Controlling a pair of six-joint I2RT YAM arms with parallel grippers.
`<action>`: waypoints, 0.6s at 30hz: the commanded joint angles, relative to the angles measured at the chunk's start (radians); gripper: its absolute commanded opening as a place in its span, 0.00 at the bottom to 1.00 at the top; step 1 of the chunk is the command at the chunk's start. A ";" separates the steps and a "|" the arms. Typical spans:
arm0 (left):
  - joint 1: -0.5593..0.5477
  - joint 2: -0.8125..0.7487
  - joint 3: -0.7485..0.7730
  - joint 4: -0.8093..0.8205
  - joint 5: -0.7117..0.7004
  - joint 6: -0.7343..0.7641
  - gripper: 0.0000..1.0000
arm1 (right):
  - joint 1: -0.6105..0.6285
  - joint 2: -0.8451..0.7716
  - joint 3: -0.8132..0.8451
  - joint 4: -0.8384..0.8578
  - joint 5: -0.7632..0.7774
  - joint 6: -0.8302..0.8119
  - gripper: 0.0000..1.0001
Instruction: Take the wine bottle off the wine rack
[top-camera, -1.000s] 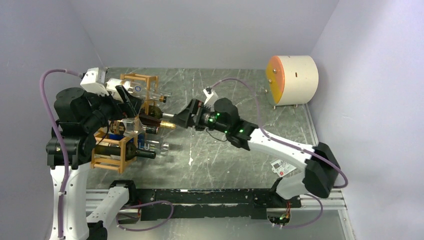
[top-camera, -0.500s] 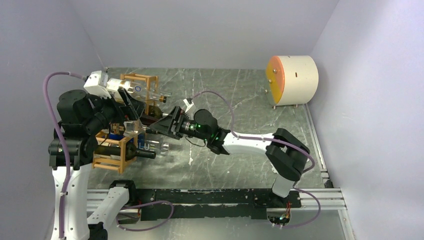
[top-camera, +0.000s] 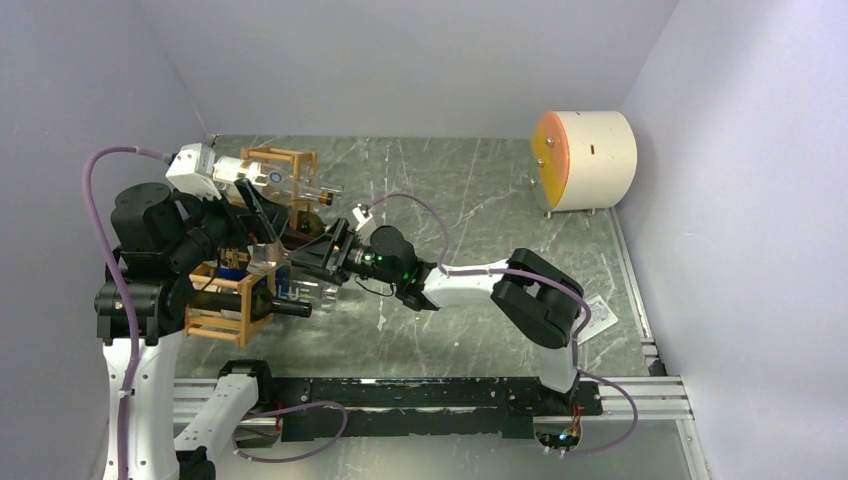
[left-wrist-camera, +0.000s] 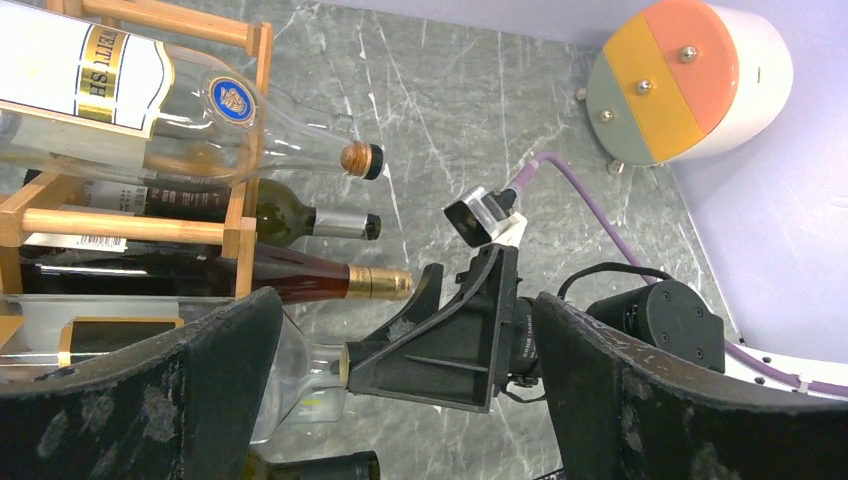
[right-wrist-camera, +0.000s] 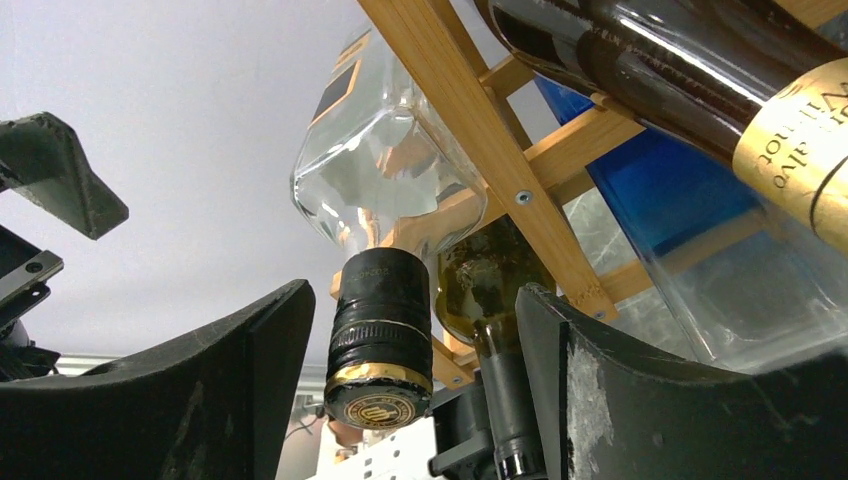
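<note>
The wine rack (top-camera: 230, 320), an open frame of light wooden bars (right-wrist-camera: 470, 110), stands at the left with several bottles lying in it. My right gripper (top-camera: 312, 262) reaches into its front. In the right wrist view a clear glass wine bottle (right-wrist-camera: 385, 185) points its black, gold-rimmed cap (right-wrist-camera: 380, 345) between my right gripper's (right-wrist-camera: 415, 300) fingers, with a gap on both sides. The jaws stand open around the cap. My left gripper (top-camera: 255, 225) hovers over the rack, open and holding nothing (left-wrist-camera: 405, 305). From there the clear bottle (left-wrist-camera: 295, 375) shows under the right gripper's fingers (left-wrist-camera: 440, 345).
Other bottles lie in the rack: a clear one with a white label (left-wrist-camera: 150, 110), a dark green one (left-wrist-camera: 290, 215), a red one with gold foil (left-wrist-camera: 375, 283) and a dark one low down (top-camera: 285, 308). A cream drum with an orange face (top-camera: 585, 160) stands back right.
My right arm has swung left to the rack, bringing its fingers around the clear bottle's cap, and its jaws have narrowed. The left arm has barely shifted.
</note>
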 joint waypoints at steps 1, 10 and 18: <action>0.010 -0.020 0.008 0.008 0.017 -0.001 0.98 | 0.016 0.029 0.039 0.070 0.001 0.033 0.77; 0.010 -0.004 0.015 0.000 0.025 0.005 0.98 | 0.018 0.073 0.056 0.125 0.006 0.046 0.60; 0.010 -0.009 0.026 -0.006 0.019 0.006 0.98 | 0.018 0.081 0.073 0.126 0.002 0.042 0.53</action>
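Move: Just left of the right hand, about 2 cm off and nearly level between its open fingertips, is the black cap of the clear bottle lying in the rack. The gold foil neck lies about 7 cm ahead of the hand, 4 cm to its right and 5 cm lower; the dark green neck is some 7 cm back, 2 cm left and 6 cm lower. From the left hand the cap is roughly 15 cm below, 4 cm ahead and 2 cm right. Easing left towards the rack by only about 1.5 cm, the right hand brings its fingertips along both sides of the clear bottle's black cap, one above and one below, slowing almost to a stop. Meanwhile the fingers close from about four-fifths open to just over half, without a visible squeeze on the cap. ##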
